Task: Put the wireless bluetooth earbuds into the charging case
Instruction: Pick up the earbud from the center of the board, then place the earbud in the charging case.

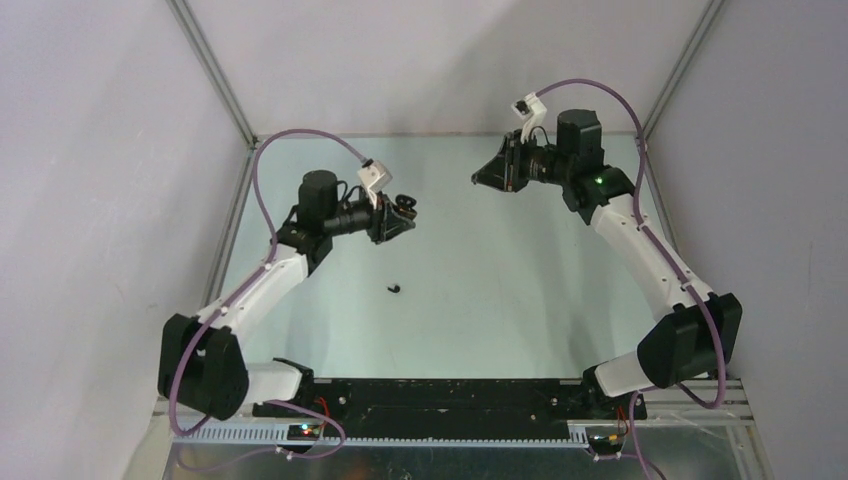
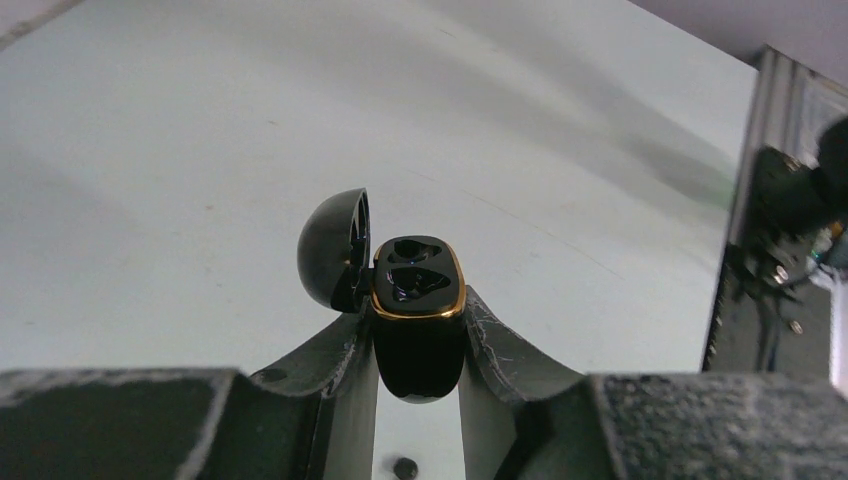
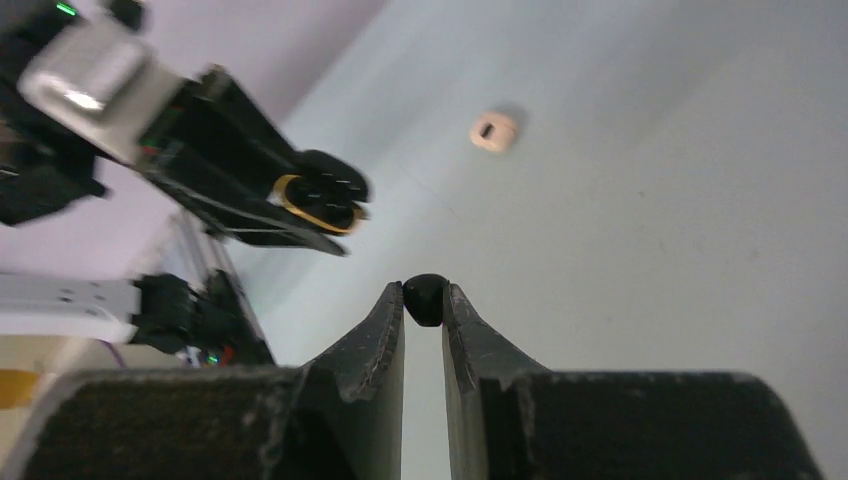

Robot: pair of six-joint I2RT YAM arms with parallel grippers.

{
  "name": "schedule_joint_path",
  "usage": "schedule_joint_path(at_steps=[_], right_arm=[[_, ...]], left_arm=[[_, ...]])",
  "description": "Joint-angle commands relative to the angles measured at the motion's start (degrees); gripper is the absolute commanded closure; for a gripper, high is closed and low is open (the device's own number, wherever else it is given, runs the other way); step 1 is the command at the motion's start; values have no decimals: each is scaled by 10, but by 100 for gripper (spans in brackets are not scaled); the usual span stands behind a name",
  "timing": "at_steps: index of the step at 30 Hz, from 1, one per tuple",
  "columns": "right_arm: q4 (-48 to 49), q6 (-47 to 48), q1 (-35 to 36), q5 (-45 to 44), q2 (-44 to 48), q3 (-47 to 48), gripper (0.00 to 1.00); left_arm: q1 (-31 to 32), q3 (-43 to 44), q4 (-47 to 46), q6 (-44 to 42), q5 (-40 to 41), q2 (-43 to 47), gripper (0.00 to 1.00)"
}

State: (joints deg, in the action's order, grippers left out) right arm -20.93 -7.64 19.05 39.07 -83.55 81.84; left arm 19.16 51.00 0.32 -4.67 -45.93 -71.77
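Observation:
My left gripper (image 2: 419,312) is shut on the black charging case (image 2: 417,345), held off the table. The case has a gold rim, its lid (image 2: 332,248) is swung open to the left, and both sockets look unfilled. From above, the case (image 1: 405,205) sits at the left fingertips (image 1: 398,222). My right gripper (image 3: 425,290) is shut on a black earbud (image 3: 425,300) pinched at its tips. It hovers up and to the right of the case (image 3: 318,198), a short gap apart. A second black earbud (image 1: 395,289) lies on the table below the left gripper. A peach-coloured piece with a dark slot lies farther off.
The pale table (image 1: 500,300) is walled by grey panels, with metal frame posts (image 1: 215,70) at the back corners. The arm bases and a black rail (image 1: 450,400) run along the near edge. The right gripper (image 1: 482,178) hangs over the back middle of the table.

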Motion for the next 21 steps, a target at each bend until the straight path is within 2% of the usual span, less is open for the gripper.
schedule_joint_path(at_steps=[1, 4, 8, 13, 19, 21], right_arm=[[151, -182, 1, 54, 25, -10, 88], [198, -259, 9, 70, 15, -20, 88], [263, -308, 34, 76, -2, -47, 88], [295, -337, 62, 83, -21, -55, 88], [305, -348, 90, 87, -31, -57, 88], [319, -353, 96, 90, -31, -67, 88]], left_arm=[[3, 31, -89, 86, 77, -23, 100], [6, 5, -169, 144, 87, -28, 100], [15, -41, -273, 187, 89, -33, 98], [33, -79, -366, 202, 75, -38, 99], [38, -171, -608, 246, 70, -39, 100], [39, -179, -623, 245, 76, -38, 100]])
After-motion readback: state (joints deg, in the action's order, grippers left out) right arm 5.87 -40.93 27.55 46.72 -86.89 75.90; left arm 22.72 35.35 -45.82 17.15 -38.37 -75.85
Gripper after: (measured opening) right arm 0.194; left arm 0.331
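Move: The right hand holds the black earbud it picked up; the open black charging case in the left gripper lies about 11 cm to its left, 4 cm back and roughly 8 cm lower. From the left hand, the held earbud is some 12 cm right, 5 cm ahead and 9 cm higher. The loose black earbud lies on the board about 17 cm left of the right hand, 5 cm back and 30 cm down; the white case is 23 cm left, 11 cm ahead, 29 cm down. Keeping its pinch on the black earbud, the right hand carries it about 8 cm to the left towards the open case, drawing back some 4 cm and ending about 3 cm higher after an early rise, while its fingertips swing up by about 25 degrees from a downward slant to nearly level. The left hand keeps hold of the case and brings it to meet the earbud, first some 3 cm forward, then back by about 2 cm while easing 2 to 3 cm right, its fingertips also tilting up to about level. ##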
